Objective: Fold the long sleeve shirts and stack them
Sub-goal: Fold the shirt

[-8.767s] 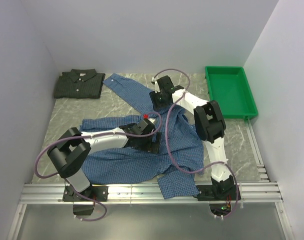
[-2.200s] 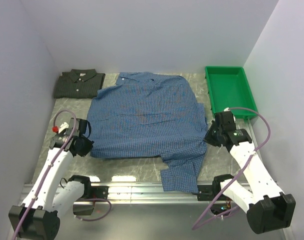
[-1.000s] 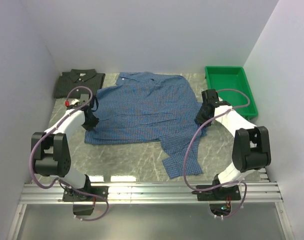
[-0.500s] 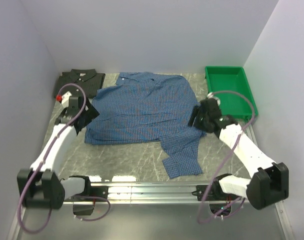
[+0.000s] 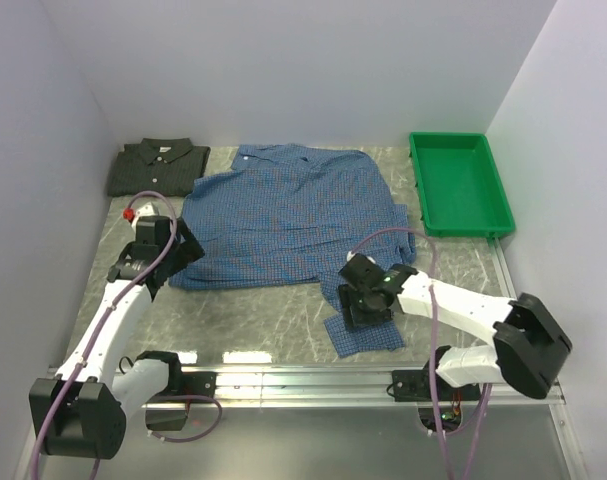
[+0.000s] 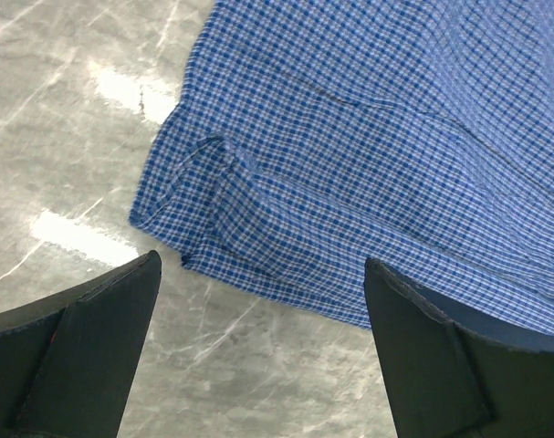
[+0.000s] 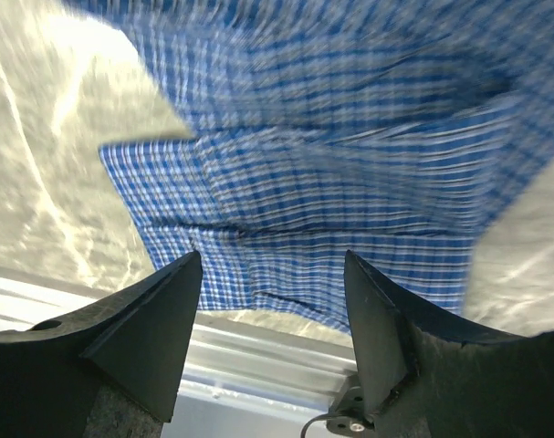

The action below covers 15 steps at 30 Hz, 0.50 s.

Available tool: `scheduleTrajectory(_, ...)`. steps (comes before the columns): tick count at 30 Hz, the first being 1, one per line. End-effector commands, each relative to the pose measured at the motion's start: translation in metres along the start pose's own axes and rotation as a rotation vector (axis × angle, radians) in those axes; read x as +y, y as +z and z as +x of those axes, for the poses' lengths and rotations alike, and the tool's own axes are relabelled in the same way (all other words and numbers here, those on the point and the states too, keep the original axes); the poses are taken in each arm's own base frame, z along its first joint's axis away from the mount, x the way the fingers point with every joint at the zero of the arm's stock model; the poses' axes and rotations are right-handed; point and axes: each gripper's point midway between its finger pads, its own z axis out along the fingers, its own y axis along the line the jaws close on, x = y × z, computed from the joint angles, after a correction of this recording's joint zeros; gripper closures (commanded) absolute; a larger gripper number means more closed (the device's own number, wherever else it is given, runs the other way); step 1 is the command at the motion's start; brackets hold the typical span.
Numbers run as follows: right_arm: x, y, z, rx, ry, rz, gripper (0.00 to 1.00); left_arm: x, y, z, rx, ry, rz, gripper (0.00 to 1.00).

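Note:
The blue check long sleeve shirt [image 5: 283, 215] lies spread flat on the marble table, collar at the back. One sleeve [image 5: 365, 322] trails toward the front rail. The dark green-grey shirt [image 5: 158, 167] sits folded at the back left corner. My left gripper [image 5: 175, 258] hovers open by the blue shirt's left hem corner [image 6: 203, 196]; nothing is between its fingers [image 6: 85, 351]. My right gripper [image 5: 367, 303] is open above the sleeve cuff [image 7: 304, 228], its fingertips [image 7: 368, 292] apart and holding nothing.
A green plastic tray [image 5: 461, 185] stands at the back right. The aluminium front rail [image 5: 303, 382] runs just beyond the cuff, also seen as the rail [image 7: 258, 356] in the right wrist view. White walls close in on three sides.
Both grippers have opened and let go of the blue shirt. The right arm has swung forward from the shirt's right edge to the sleeve cuff. The left gripper has drawn back to the hem corner.

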Motion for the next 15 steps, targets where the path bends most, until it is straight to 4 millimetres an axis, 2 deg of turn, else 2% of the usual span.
scheduleTrajectory(1,0.009,0.008,0.009,0.034,-0.020,0.009,0.30,-0.012,0.002,-0.006,-0.017,0.019,0.055,0.01)
scheduleTrajectory(6,0.017,0.026,0.018,0.088,-0.047,0.015,0.33,-0.013,0.009,0.007,0.047,0.025,0.059,0.01)
scheduleTrajectory(9,0.016,0.034,0.026,0.117,-0.063,0.037,0.48,-0.009,0.011,0.005,0.041,0.028,0.030,0.01)
scheduleTrajectory(10,0.016,0.035,0.027,0.120,-0.067,0.041,0.60,-0.009,0.012,0.004,0.037,0.028,0.027,0.01)
scheduleTrajectory(11,0.016,0.036,0.028,0.124,-0.072,0.048,0.64,-0.010,0.012,0.003,0.035,0.029,0.030,0.01)
scheduleTrajectory(13,0.013,0.034,0.024,0.107,-0.080,0.068,0.74,-0.011,0.012,0.004,0.040,0.026,0.034,0.01)
scheduleTrajectory(14,0.012,0.030,0.020,0.097,-0.084,0.080,0.88,-0.012,0.012,0.003,0.039,0.026,0.036,0.01)
scheduleTrajectory(15,0.012,0.028,0.016,0.084,-0.089,0.087,0.92,-0.011,0.012,0.004,0.041,0.026,0.035,0.01)
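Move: The sleeve's loose end lies on the table just under the right hand, about 3 cm back, 1 cm to its left and 3 cm below. From this hand, the middle of the shirt body lies some 22 cm ahead and 16 cm left, the green tray 30 cm ahead and 23 cm right. From the left hand, that sleeve end is roughly 17 cm back, 37 cm right and 12 cm below. The right hand sinks about 3 cm, easing back and left, and its open fingers close, pinching the sleeve end. ##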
